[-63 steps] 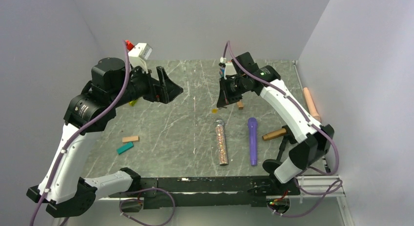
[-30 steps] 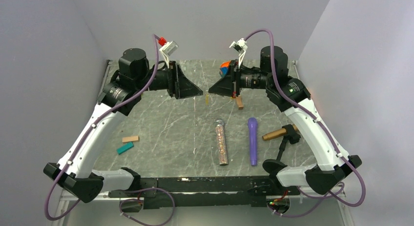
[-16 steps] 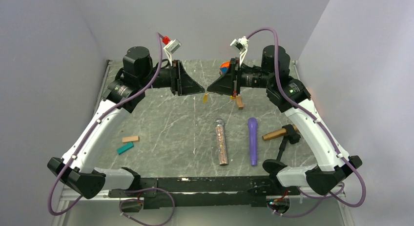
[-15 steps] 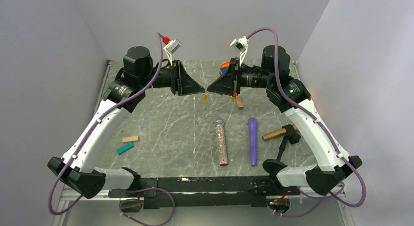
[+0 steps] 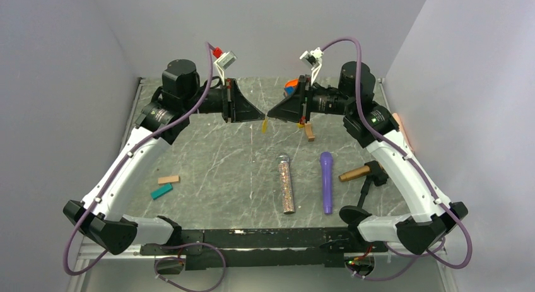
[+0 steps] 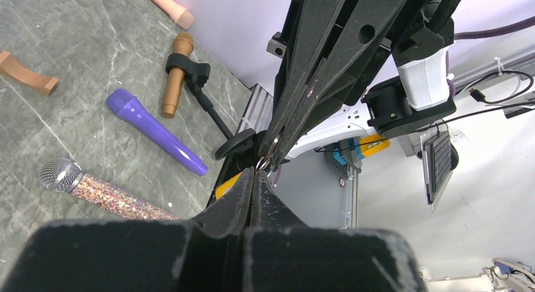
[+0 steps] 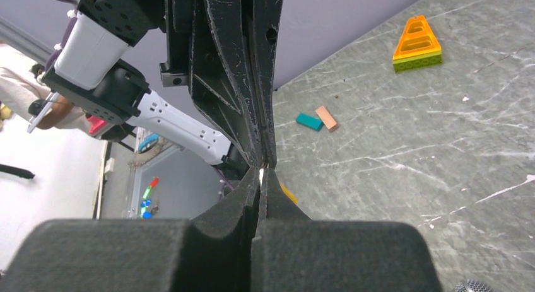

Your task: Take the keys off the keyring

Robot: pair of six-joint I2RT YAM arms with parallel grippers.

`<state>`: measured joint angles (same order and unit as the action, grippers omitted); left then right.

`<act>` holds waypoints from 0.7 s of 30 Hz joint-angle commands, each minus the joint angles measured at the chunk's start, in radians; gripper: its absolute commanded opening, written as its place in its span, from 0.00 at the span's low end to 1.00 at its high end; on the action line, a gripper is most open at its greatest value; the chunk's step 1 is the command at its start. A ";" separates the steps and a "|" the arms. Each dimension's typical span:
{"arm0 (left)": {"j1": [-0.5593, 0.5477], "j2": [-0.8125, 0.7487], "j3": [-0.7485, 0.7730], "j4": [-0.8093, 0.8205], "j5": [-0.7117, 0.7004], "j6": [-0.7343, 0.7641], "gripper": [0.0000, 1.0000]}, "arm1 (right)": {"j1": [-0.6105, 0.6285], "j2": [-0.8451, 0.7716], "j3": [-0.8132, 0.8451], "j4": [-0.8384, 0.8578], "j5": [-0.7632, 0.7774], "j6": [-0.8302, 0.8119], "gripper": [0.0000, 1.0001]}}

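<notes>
Both arms are raised over the back middle of the table, fingertips meeting tip to tip. My right gripper is shut on the small silver keyring. My left gripper is shut too, pinching the same ring from the other side. One small yellow-gold key hangs from the ring just below the touching tips, outside the fingers. Most of the ring is hidden between the black pads.
On the table lie a glitter microphone, a purple microphone, a gold microphone in a black stand, a tan block, a teal block, a small brown block and an orange-yellow triangle.
My left gripper moved right to the ring held by the right gripper and closed from open to shut on it. The right gripper stayed shut and rose well up.
</notes>
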<state>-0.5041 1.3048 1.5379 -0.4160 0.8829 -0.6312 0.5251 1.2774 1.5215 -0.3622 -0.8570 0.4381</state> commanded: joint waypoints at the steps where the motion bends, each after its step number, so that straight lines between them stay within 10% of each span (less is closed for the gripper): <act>1: -0.015 -0.016 0.041 0.056 0.010 -0.009 0.00 | 0.008 -0.032 -0.022 0.115 -0.041 0.047 0.00; 21: -0.014 -0.049 0.074 0.005 -0.050 -0.009 0.00 | 0.009 -0.036 -0.037 0.134 -0.055 0.068 0.24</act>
<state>-0.5148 1.2907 1.5787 -0.4339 0.8509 -0.6327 0.5312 1.2591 1.4773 -0.2852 -0.8845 0.4988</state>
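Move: The keyring with its yellow tag hangs between the nearly touching, shut fingertips, roughly 3 cm below both hand points: about 1 cm to the left hand's right and 1 cm to the right hand's left. Some 40 cm below the right hand lie the sparkly microphone, 6 cm back and 6 cm to the right, the purple microphone, 6 cm back and 19 cm right, and a small wooden block, 12 cm ahead and 14 cm right. Open the right gripper to roughly a quarter, letting go of the keyring and its yellow tag, while easing that hand back about 1 cm. Keep the left gripper shut, hold it at first, then lift it some 1.5 cm beside the right fingertips. ##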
